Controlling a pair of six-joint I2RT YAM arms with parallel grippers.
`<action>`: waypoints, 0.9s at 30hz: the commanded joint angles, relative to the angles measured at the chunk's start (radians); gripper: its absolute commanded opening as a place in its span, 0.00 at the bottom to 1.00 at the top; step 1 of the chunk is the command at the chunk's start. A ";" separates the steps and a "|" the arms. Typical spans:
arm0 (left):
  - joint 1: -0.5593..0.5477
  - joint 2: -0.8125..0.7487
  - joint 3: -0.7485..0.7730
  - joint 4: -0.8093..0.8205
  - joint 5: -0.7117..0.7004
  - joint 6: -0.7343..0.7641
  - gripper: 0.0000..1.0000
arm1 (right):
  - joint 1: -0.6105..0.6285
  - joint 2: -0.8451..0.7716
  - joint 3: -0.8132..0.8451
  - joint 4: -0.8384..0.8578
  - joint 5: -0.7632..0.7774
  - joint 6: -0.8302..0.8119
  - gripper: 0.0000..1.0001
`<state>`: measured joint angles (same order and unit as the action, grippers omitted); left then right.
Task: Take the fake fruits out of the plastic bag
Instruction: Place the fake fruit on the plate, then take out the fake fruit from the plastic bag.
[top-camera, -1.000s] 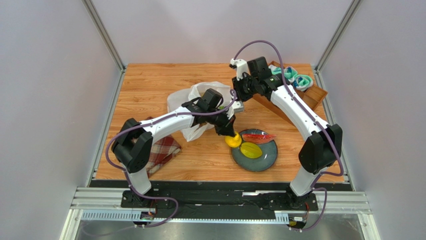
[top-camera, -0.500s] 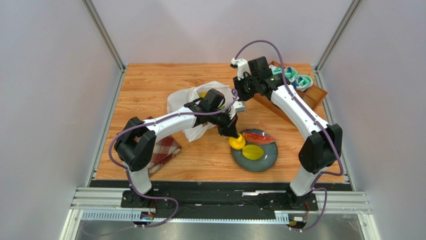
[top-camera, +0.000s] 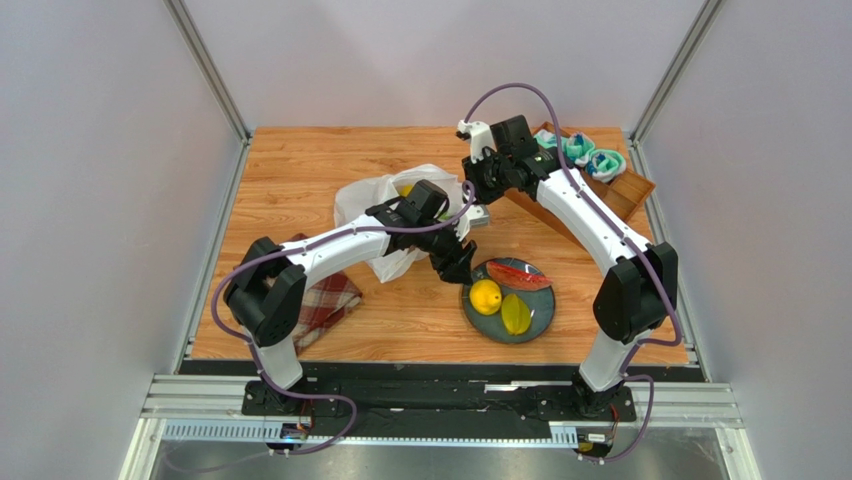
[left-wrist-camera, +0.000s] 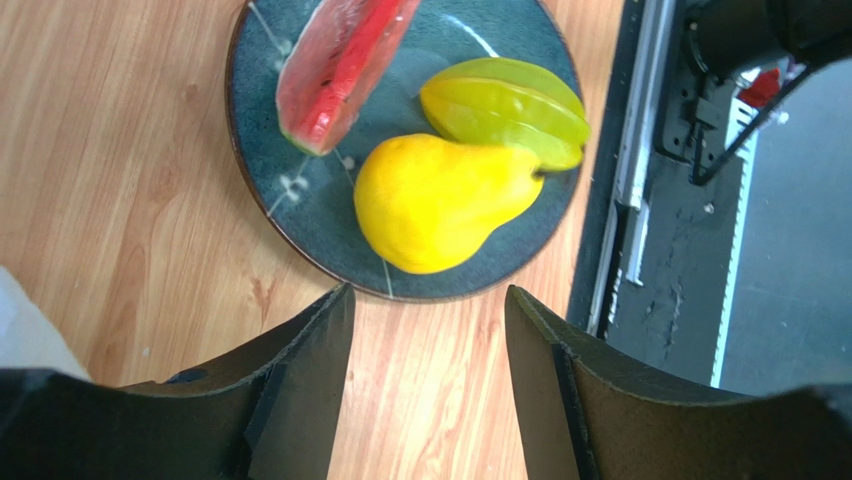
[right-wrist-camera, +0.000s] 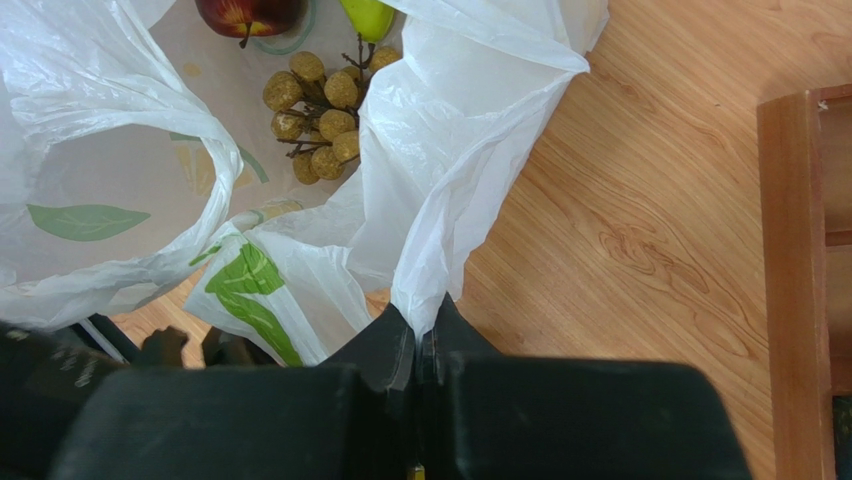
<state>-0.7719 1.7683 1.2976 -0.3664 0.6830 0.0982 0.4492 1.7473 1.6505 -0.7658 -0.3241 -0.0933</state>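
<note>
A dark plate (left-wrist-camera: 300, 215) holds three fake fruits: a red watermelon slice (left-wrist-camera: 335, 70), a yellow-green starfruit (left-wrist-camera: 505, 110) and a yellow pear (left-wrist-camera: 435, 200). My left gripper (left-wrist-camera: 430, 292) is open and empty just off the plate's edge, over bare wood. From above, the left gripper (top-camera: 458, 268) sits between the plastic bag (top-camera: 385, 200) and the plate (top-camera: 545, 318). My right gripper (right-wrist-camera: 425, 315) is shut on a fold of the plastic bag (right-wrist-camera: 460, 150), holding its mouth up. Inside lie a dark red apple (right-wrist-camera: 250, 12), a brown grape bunch (right-wrist-camera: 320, 110) and a green pear (right-wrist-camera: 368, 15).
A red plaid cloth (top-camera: 325, 300) lies under my left arm near the front left. A wooden tray (top-camera: 600, 200) with teal rolled socks (top-camera: 590, 155) stands at the back right; its edge (right-wrist-camera: 795, 250) is close to my right gripper. A metal rail (left-wrist-camera: 640, 200) runs past the plate.
My left gripper has opened and let go of the yellow pear, which now lies on the plate beside the starfruit. The gripper has barely moved. The right arm keeps its hold.
</note>
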 joint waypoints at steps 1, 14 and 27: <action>-0.018 -0.197 0.051 -0.102 0.027 0.081 0.66 | 0.017 -0.014 0.032 0.011 -0.024 0.010 0.00; 0.089 -0.523 0.065 -0.396 -0.637 0.149 0.99 | 0.028 -0.236 -0.158 0.028 -0.061 0.029 0.01; 0.106 -0.409 0.003 -0.384 -0.436 0.124 0.99 | 0.043 -0.301 -0.179 0.034 -0.050 0.023 0.01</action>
<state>-0.6613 1.3533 1.3136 -0.7532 0.1761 0.2253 0.4896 1.5082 1.4757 -0.7650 -0.3759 -0.0776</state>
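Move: The left hand has just let go of the yellow pear, which lies on the plate about 5 cm to its right, 3 cm back and 7 cm below; the star fruit is some 13 cm right and 8 cm back. The bag's middle lies roughly 18 cm left of this hand and 15 cm ahead, with the longan bunch inside about 11 cm left and 13 cm ahead, 9 cm down. The right hand, pinching the bag's rim, has that bunch some 14 cm to its left, about level, 16 cm below. The empty left hand lifts clear of the plate by nearly 20 cm while swinging about 15 cm left and a little forward, its fingers spreading from part open to fully open and its wrist turning some 20 degrees counter-clockwise, then sinks about 10 cm towards the bag's mouth. The right hand keeps its shut pinch on the rim and draws it back some 6 cm towards the plate, rising about 3 cm. ##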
